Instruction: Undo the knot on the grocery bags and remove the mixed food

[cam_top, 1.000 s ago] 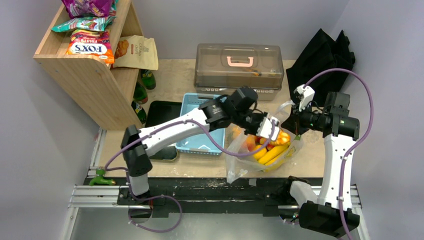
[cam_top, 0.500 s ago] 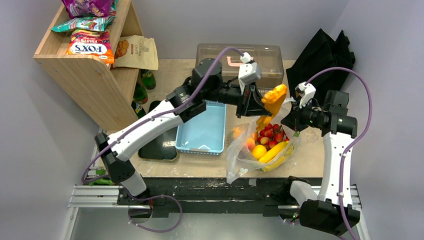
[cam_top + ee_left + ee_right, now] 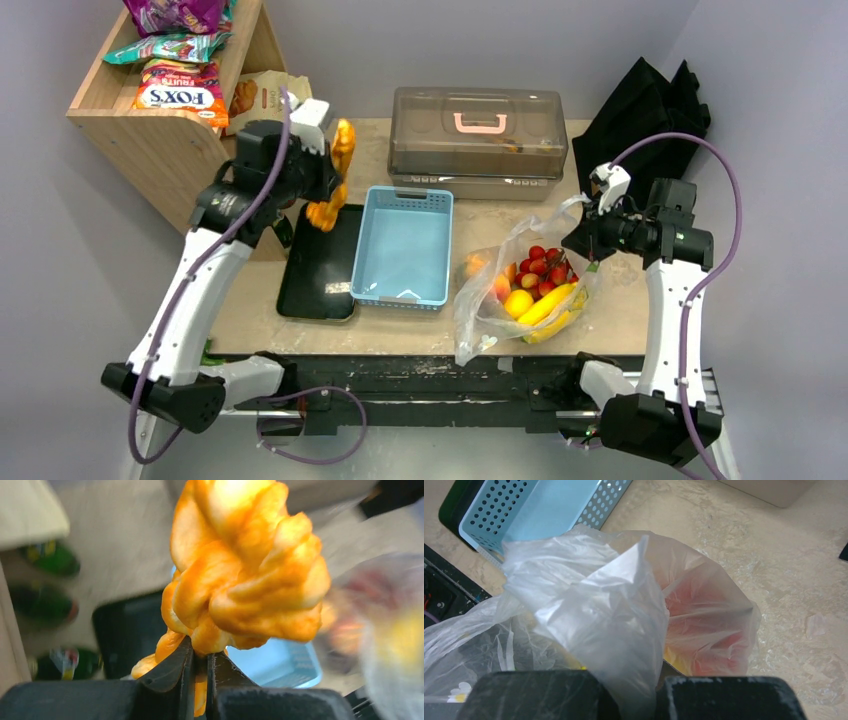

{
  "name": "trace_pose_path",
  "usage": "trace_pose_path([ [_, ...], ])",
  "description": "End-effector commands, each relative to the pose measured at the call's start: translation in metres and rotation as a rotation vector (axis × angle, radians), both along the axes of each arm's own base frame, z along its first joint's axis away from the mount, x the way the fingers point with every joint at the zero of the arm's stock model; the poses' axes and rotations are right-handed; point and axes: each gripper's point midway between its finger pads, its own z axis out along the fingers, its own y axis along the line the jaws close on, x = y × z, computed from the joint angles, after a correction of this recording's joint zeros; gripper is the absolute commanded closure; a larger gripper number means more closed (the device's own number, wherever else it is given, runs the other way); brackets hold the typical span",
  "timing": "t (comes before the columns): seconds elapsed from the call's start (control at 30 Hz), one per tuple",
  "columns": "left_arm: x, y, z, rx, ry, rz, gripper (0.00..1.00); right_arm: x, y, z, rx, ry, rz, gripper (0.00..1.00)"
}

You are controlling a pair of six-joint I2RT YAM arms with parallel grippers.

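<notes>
My left gripper [image 3: 325,185] is shut on a golden-brown braided bread [image 3: 338,170], held in the air above the black tray [image 3: 310,275]. In the left wrist view the braided bread [image 3: 240,575] fills the frame, pinched near its middle between the gripper's [image 3: 200,662] jaws. The clear grocery bag [image 3: 520,290] lies open on the table with banana [image 3: 545,305], a yellow round fruit [image 3: 518,302], a peach and small red fruits [image 3: 545,262] inside. My right gripper [image 3: 590,238] is shut on the bag's rim [image 3: 624,625] and holds it up. No knot shows.
A light blue basket [image 3: 405,245] stands between tray and bag. A brown lidded box [image 3: 478,130] stands at the back. A wooden shelf [image 3: 170,130] with snack bags is at the left, green bottles under it. A black fabric bag [image 3: 640,115] lies at the back right.
My left arm has lifted the braided bread out of the bag and swung it left across the basket to above the black tray. The right gripper has kept holding the bag's rim.
</notes>
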Motion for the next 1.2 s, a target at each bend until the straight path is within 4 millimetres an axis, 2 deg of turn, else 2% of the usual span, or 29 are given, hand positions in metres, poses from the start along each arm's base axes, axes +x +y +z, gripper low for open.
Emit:
trace_pose_path([
  [0.0,-0.020,0.070,-0.119,0.248,0.336,0.270,1.00,0.007,-0.003,-0.001,-0.019,-0.026,0.014,1.00],
  [0.13,-0.031,0.106,-0.163,0.343,0.424,0.422,1.00,0.009,-0.003,-0.004,-0.020,-0.021,0.020,1.00],
  [0.27,-0.041,0.113,-0.205,0.382,0.519,0.473,1.00,0.009,-0.004,-0.007,-0.023,-0.017,0.023,1.00],
  [0.37,-0.029,0.116,-0.222,0.414,0.537,0.505,1.00,0.008,-0.004,-0.007,-0.024,-0.016,0.024,1.00],
  [0.57,0.000,0.104,-0.247,0.415,0.608,0.513,1.00,0.000,-0.004,-0.005,-0.046,-0.017,0.030,1.00],
  [0.83,0.023,0.105,-0.286,0.473,0.692,0.572,1.00,-0.009,-0.004,-0.002,-0.069,-0.034,0.019,1.00],
  [0.93,0.030,0.110,-0.296,0.515,0.718,0.597,0.93,-0.011,-0.004,-0.002,-0.073,-0.031,0.019,1.00],
  [1.07,0.026,0.112,-0.299,0.524,0.750,0.592,0.67,-0.013,-0.005,0.000,-0.088,-0.039,0.024,1.00],
  [1.17,0.017,0.105,-0.296,0.483,0.762,0.563,0.50,-0.014,-0.004,-0.001,-0.085,-0.042,0.028,1.00],
])
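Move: The left hand holds the twisted bread high over the far part of the black tray, whose middle is about 35 cm below, 10 cm left and 2 cm back. The blue basket's middle lies some 9 cm right and 2 cm ahead, 33 cm down; the nearest green bottle is about 19 cm left, 6 cm ahead and 32 cm down. From the right hand, still holding the bag's rim, the tray is roughly 52 cm left, 6 cm ahead and 21 cm down. Left hand lowers the bread about 30 cm and 10 left into the black tray, tipping down, then opening. ##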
